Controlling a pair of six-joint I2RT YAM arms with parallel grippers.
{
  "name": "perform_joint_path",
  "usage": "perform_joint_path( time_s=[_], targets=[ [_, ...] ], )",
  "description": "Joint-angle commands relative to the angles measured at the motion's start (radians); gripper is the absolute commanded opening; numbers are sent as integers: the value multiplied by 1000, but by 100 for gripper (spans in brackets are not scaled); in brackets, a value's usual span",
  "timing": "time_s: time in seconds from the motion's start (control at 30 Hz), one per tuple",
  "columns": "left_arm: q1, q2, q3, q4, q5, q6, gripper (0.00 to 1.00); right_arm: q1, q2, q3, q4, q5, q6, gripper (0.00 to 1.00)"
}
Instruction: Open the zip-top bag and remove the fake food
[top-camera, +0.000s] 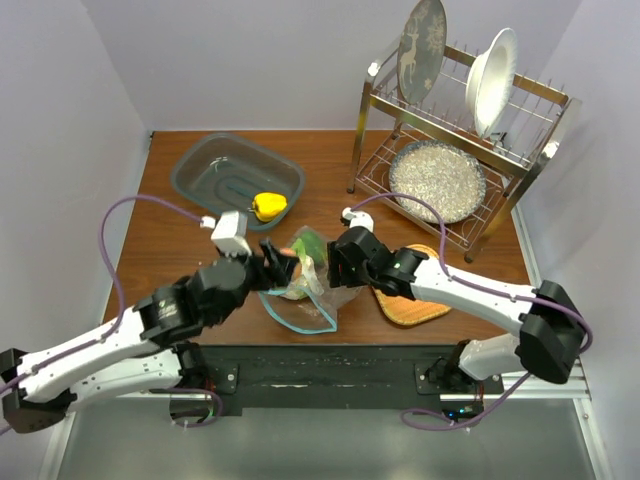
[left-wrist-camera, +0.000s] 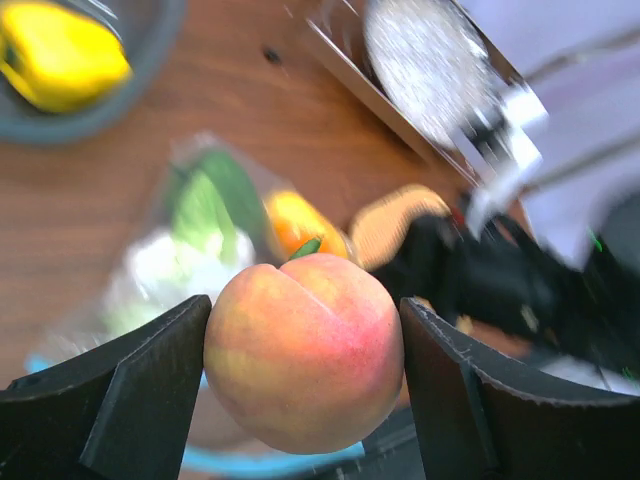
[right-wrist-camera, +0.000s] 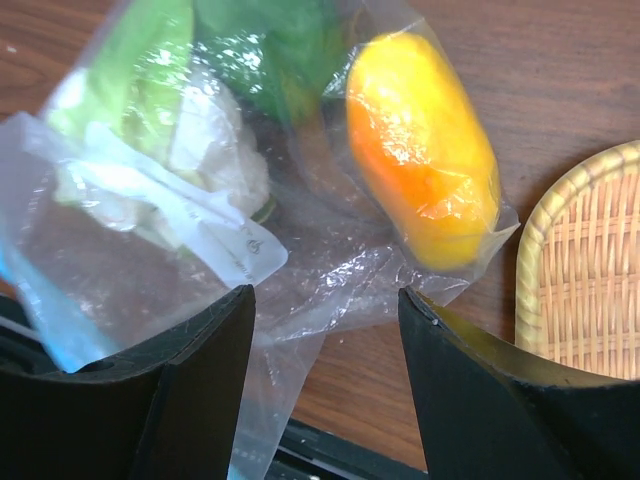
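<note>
An orange-pink peach (left-wrist-camera: 305, 350) hangs above the table, and my left gripper (left-wrist-camera: 305, 340) is shut on it with a finger pressed against each side. In the top view that gripper (top-camera: 278, 270) holds the peach (top-camera: 291, 267) at the left edge of the zip-top bag (top-camera: 305, 290). The clear bag (right-wrist-camera: 330, 250) lies crumpled on the wood with a white cauliflower (right-wrist-camera: 215, 140), a green piece (right-wrist-camera: 270, 40) and an orange piece (right-wrist-camera: 425, 150) inside. My right gripper (right-wrist-camera: 325, 300) stands open just above the bag's loose film, gripping nothing. A yellow bell pepper (top-camera: 268, 206) rests in the grey tub (top-camera: 215, 165).
A round woven mat (top-camera: 420, 305) lies right of the bag, under my right arm. A metal dish rack (top-camera: 450, 150) with plates and a speckled bowl stands at the back right. The bag's teal zip strip (top-camera: 300, 325) curls toward the near table edge.
</note>
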Motion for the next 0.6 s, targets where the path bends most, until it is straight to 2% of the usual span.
perform_joint_path(
  time_s=[0.0, 0.07, 0.1, 0.2, 0.33, 0.43, 0.47, 0.53, 0.57],
  targets=[
    [328, 192, 137, 96, 121, 188, 25, 0, -74, -4, -26, 13, 7, 64],
    [461, 281, 158, 156, 188, 211, 25, 0, -86, -1, -40, 9, 1, 64],
    [572, 339, 161, 183, 253, 222, 27, -1, -100, -2, -43, 9, -1, 64],
    [722, 480, 192, 276, 312, 233, 31, 0, -123, -19, -37, 1, -2, 64],
    [817, 675, 297, 331, 312, 251, 36, 0, -120, -14, -54, 1, -19, 64],
    [857, 799, 377, 345, 306, 276, 47, 0, -120, -14, -54, -4, -32, 64],
    [865, 824, 396, 340, 305, 279, 59, 0, -121, -16, -52, -4, -38, 64],
    [892, 882, 448, 331, 308, 291, 68, 0, -117, -16, -48, -1, -44, 65],
    [900, 896, 463, 314, 309, 296, 78, 0, -112, -14, -49, 1, -50, 65]
  ],
)
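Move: The left hand already holds the peach high over the front of the bag. The grey tray's middle is about 33 cm ahead, 15 cm left and 20 cm below. The yellow pepper in the tray lies some 26 cm ahead and 8 cm left, and the open bag's middle about 4 cm ahead and 3 cm right, both some 20 cm below. From the right hand the tray is roughly 30 cm ahead, 27 cm left, 8 cm below. Still pinching the peach, the left hand swings some 25 cm forward, also left and down, over the tray. ##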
